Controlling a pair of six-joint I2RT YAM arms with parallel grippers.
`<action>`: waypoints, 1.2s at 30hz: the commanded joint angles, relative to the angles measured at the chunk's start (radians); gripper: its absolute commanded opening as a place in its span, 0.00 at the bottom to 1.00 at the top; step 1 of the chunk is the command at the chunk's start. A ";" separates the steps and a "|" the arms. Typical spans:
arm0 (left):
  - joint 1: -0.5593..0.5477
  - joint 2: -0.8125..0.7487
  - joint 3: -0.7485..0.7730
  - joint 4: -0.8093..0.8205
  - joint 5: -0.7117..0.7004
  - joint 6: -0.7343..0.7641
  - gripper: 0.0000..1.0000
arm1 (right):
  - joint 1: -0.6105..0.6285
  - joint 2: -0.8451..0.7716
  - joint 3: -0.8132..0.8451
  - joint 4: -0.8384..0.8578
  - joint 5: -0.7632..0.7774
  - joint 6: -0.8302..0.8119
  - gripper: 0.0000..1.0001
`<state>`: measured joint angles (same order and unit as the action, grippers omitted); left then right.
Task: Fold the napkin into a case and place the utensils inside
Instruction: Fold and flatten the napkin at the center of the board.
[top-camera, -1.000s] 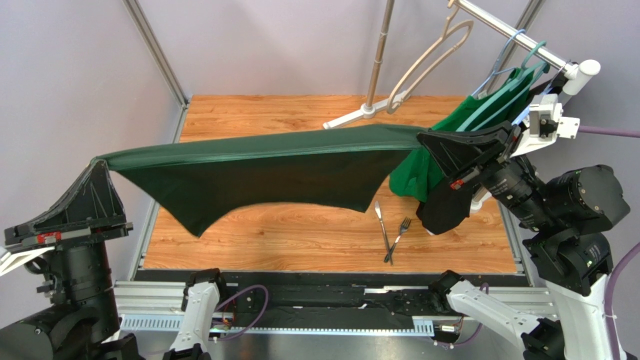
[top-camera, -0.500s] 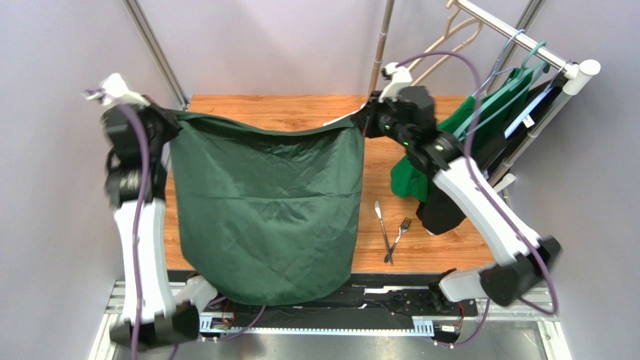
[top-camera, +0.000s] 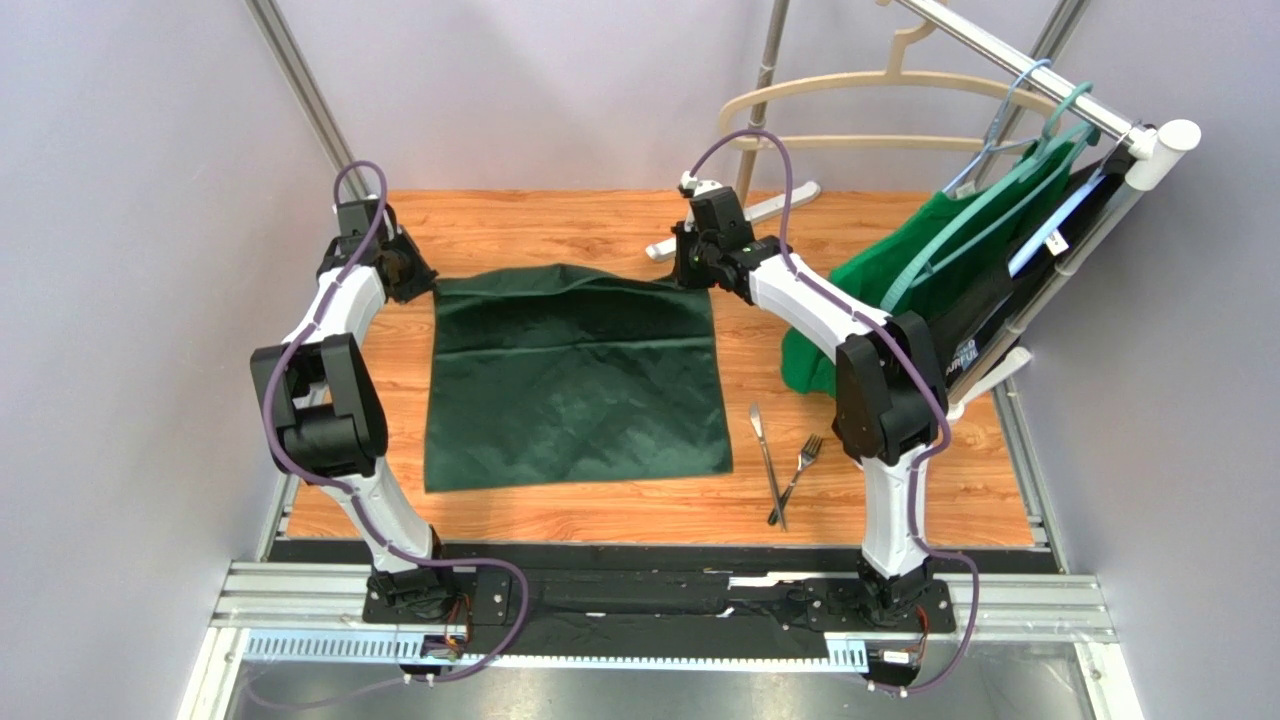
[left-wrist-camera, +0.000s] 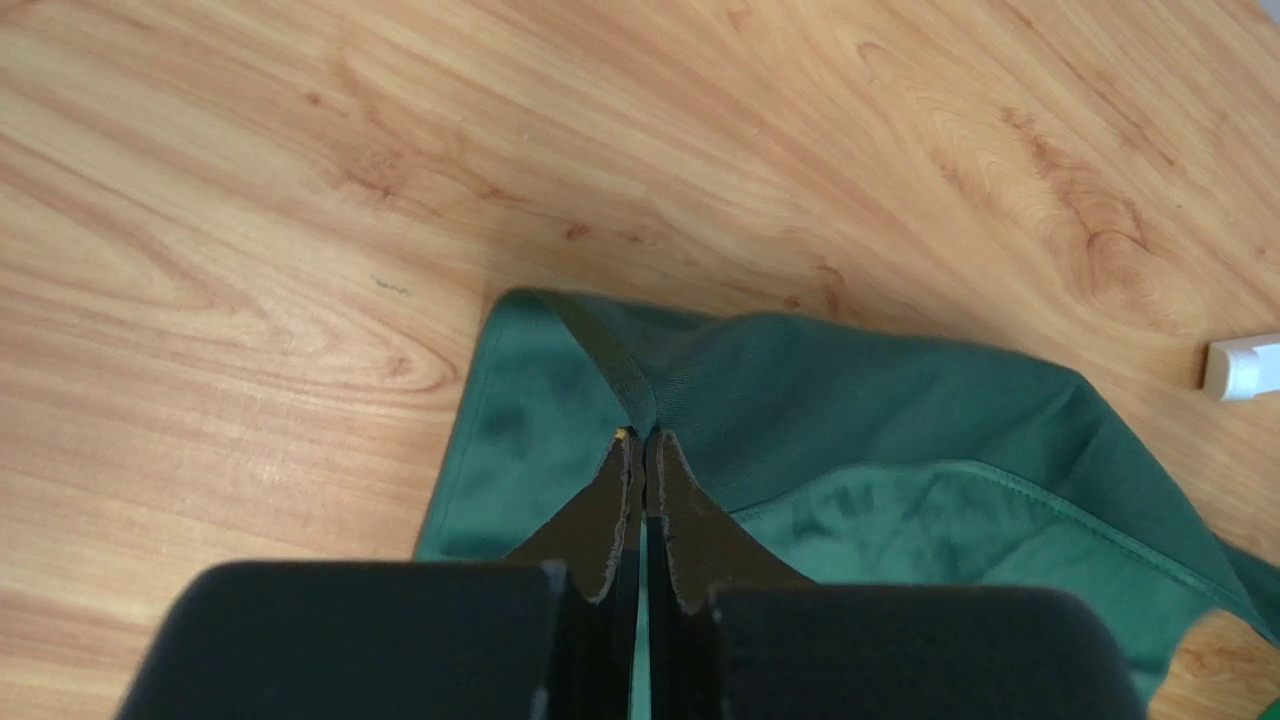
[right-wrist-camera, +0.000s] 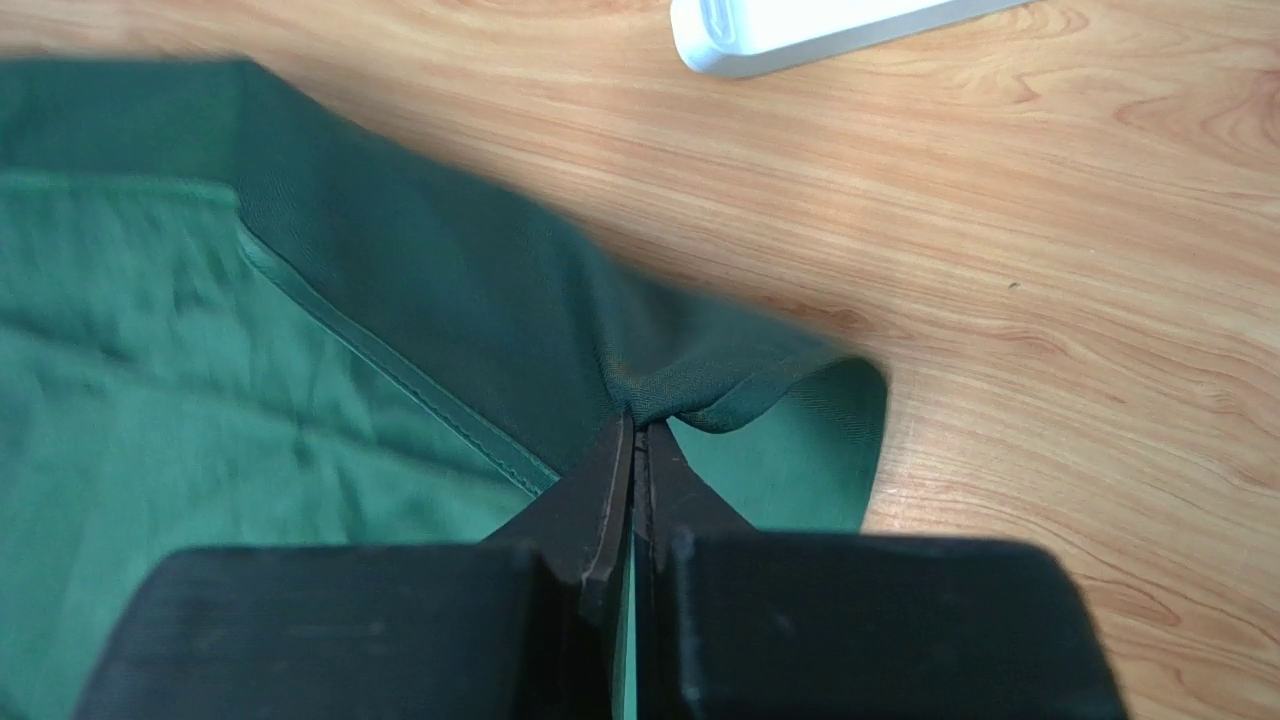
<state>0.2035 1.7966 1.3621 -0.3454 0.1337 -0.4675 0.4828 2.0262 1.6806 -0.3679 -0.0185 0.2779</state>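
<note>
The dark green napkin (top-camera: 571, 383) is spread out with only its near part on the wooden table, roughly square, with its far edge folded over a little. My left gripper (top-camera: 425, 285) is shut on the napkin's far left corner (left-wrist-camera: 706, 375), its tips (left-wrist-camera: 643, 435) pinching a tuck of cloth. At the far right corner my right gripper (top-camera: 694, 278) is likewise shut on the napkin (right-wrist-camera: 226, 375), tips (right-wrist-camera: 639, 428) nipping a raised fold. The utensils, a knife (top-camera: 763, 443) and a fork (top-camera: 801, 468), lie crossed on the bare wood just right of the napkin. No case shows.
A brighter green garment (top-camera: 902, 270) on a teal hanger hangs from the rack at the right, with a beige hanger (top-camera: 887, 98) swinging above. The rack's white foot (top-camera: 736, 225) rests just behind the napkin's far right corner (right-wrist-camera: 812, 23).
The napkin was held stretched in the air between both grippers, then hung as a sheet; now only its near part lies on the table, both arms holding up its far corners.
</note>
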 joint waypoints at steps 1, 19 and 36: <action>0.004 -0.005 0.112 0.025 0.030 0.023 0.00 | -0.004 0.000 0.077 0.015 0.017 -0.043 0.00; 0.004 -0.186 -0.147 -0.421 0.011 -0.014 0.00 | -0.001 -0.268 -0.257 -0.166 -0.106 0.087 0.00; 0.004 -0.204 -0.253 -0.555 -0.132 0.032 0.00 | 0.030 -0.417 -0.579 -0.163 -0.144 0.098 0.00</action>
<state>0.2047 1.6176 1.1141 -0.8696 0.0383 -0.4545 0.5060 1.6810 1.1366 -0.5488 -0.1326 0.3553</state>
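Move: I still hold the napkin's raised far hem shut in both hands. For my left hand, the spread layer's near edge, at its left corner, is about 31 cm back, 3 cm to the left and some 8 cm below. For my right hand, that edge's right corner is about 30 cm back and 10 cm to the right. The knife lies roughly 29 cm back and 15 cm right of my right hand, the fork 31 cm back and 19 cm right. My left hand rises some 3 cm first while my right almost waits. Then I draw the pinched hem back about 18 cm with both hands, over the lower layer towards its near edge, sinking to lay the hem down. My right also drifts outward some 6 cm. Both wrists tip further down, the left by about 35 degrees, and the fingers stay shut. ##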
